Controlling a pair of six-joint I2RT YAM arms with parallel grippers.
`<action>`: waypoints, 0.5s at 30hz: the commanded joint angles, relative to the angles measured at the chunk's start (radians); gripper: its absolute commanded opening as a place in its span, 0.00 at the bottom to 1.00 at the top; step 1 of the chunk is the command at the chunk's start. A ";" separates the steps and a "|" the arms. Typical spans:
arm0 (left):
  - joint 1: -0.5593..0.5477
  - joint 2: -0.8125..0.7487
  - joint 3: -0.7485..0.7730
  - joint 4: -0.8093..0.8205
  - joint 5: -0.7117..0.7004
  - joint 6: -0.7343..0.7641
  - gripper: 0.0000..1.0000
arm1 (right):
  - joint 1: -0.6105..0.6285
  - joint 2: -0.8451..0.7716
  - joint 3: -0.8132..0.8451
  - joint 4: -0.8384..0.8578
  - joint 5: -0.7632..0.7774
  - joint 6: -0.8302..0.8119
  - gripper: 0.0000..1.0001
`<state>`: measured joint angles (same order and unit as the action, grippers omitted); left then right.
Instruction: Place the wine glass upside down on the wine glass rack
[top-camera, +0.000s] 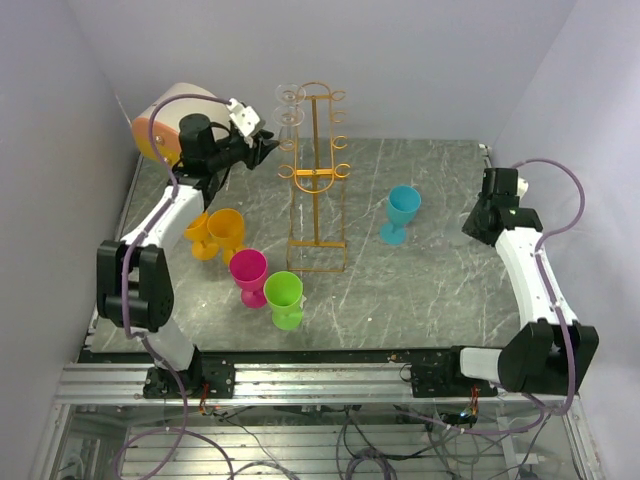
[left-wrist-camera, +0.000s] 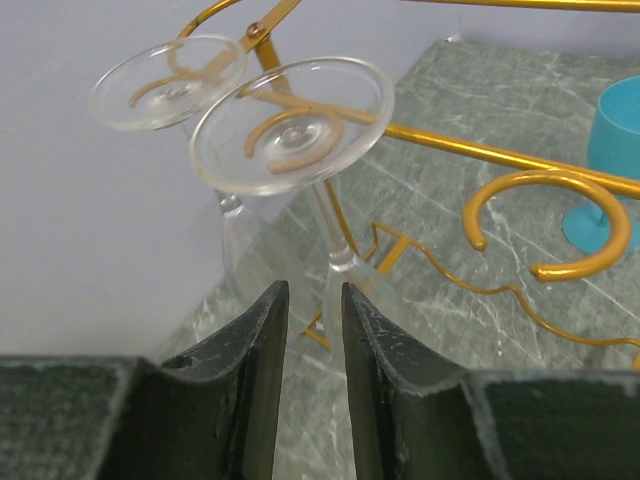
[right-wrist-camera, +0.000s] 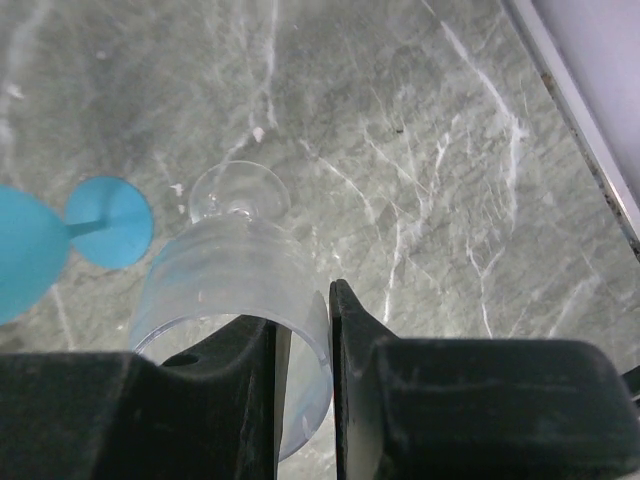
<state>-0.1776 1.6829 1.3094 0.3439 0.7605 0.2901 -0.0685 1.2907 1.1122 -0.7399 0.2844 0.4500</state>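
Observation:
The orange-gold wire rack (top-camera: 318, 180) stands mid-table. Two clear wine glasses hang upside down from its upper left hooks (top-camera: 290, 108). In the left wrist view the nearer glass (left-wrist-camera: 295, 125) and the farther glass (left-wrist-camera: 165, 82) show their feet resting in ring hooks of the rack (left-wrist-camera: 500, 155). My left gripper (top-camera: 268, 142) (left-wrist-camera: 308, 290) is just in front of the nearer glass's bowl, jaws a narrow gap apart and empty. My right gripper (top-camera: 476, 225) (right-wrist-camera: 305, 305) is shut on the rim of another clear wine glass (right-wrist-camera: 230, 270), one finger inside the bowl and one outside.
A teal goblet (top-camera: 402, 212) (right-wrist-camera: 110, 220) stands right of the rack, close to my right gripper. Two orange goblets (top-camera: 218, 233), a pink one (top-camera: 249, 272) and a green one (top-camera: 284, 298) stand at the left. A cream drum with an orange face (top-camera: 165, 120) sits behind my left arm.

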 joint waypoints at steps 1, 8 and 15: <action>0.003 -0.099 -0.007 -0.212 -0.148 0.028 0.38 | -0.002 -0.102 0.072 0.006 -0.057 -0.021 0.00; 0.004 -0.267 0.026 -0.570 -0.402 -0.016 0.89 | -0.002 -0.161 0.102 0.014 -0.138 -0.043 0.00; 0.006 -0.372 0.192 -0.964 -0.425 -0.096 0.95 | -0.002 -0.224 0.222 0.010 -0.127 -0.081 0.00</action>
<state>-0.1738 1.3472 1.3659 -0.3328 0.3676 0.2470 -0.0681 1.1145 1.2179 -0.7559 0.1574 0.4068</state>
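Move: The wine glass already pinched at its rim in my right hand has its middle about 40 cm to the right of my left hand, 17 cm back and 20 lower. From my left hand, the nearest free rack hook is some 4 cm right and 1 cm back, the newly hung glass 5 cm ahead and 4 right. From my right hand that hook lies about 39 cm left, 17 ahead and 15 up; the blue goblet is 14 cm left, 3 ahead. I lift the wine glass nearly straight up, about 9 cm, with my right fingers keeping their pinch on its rim, edging slightly left and tipping the fingertips up some 15 degrees. Meanwhile my empty left hand draws back and left from the rack, roughly 10 cm and rising a little, swinging counter-clockwise and tipping down as its fingers spread wide. ##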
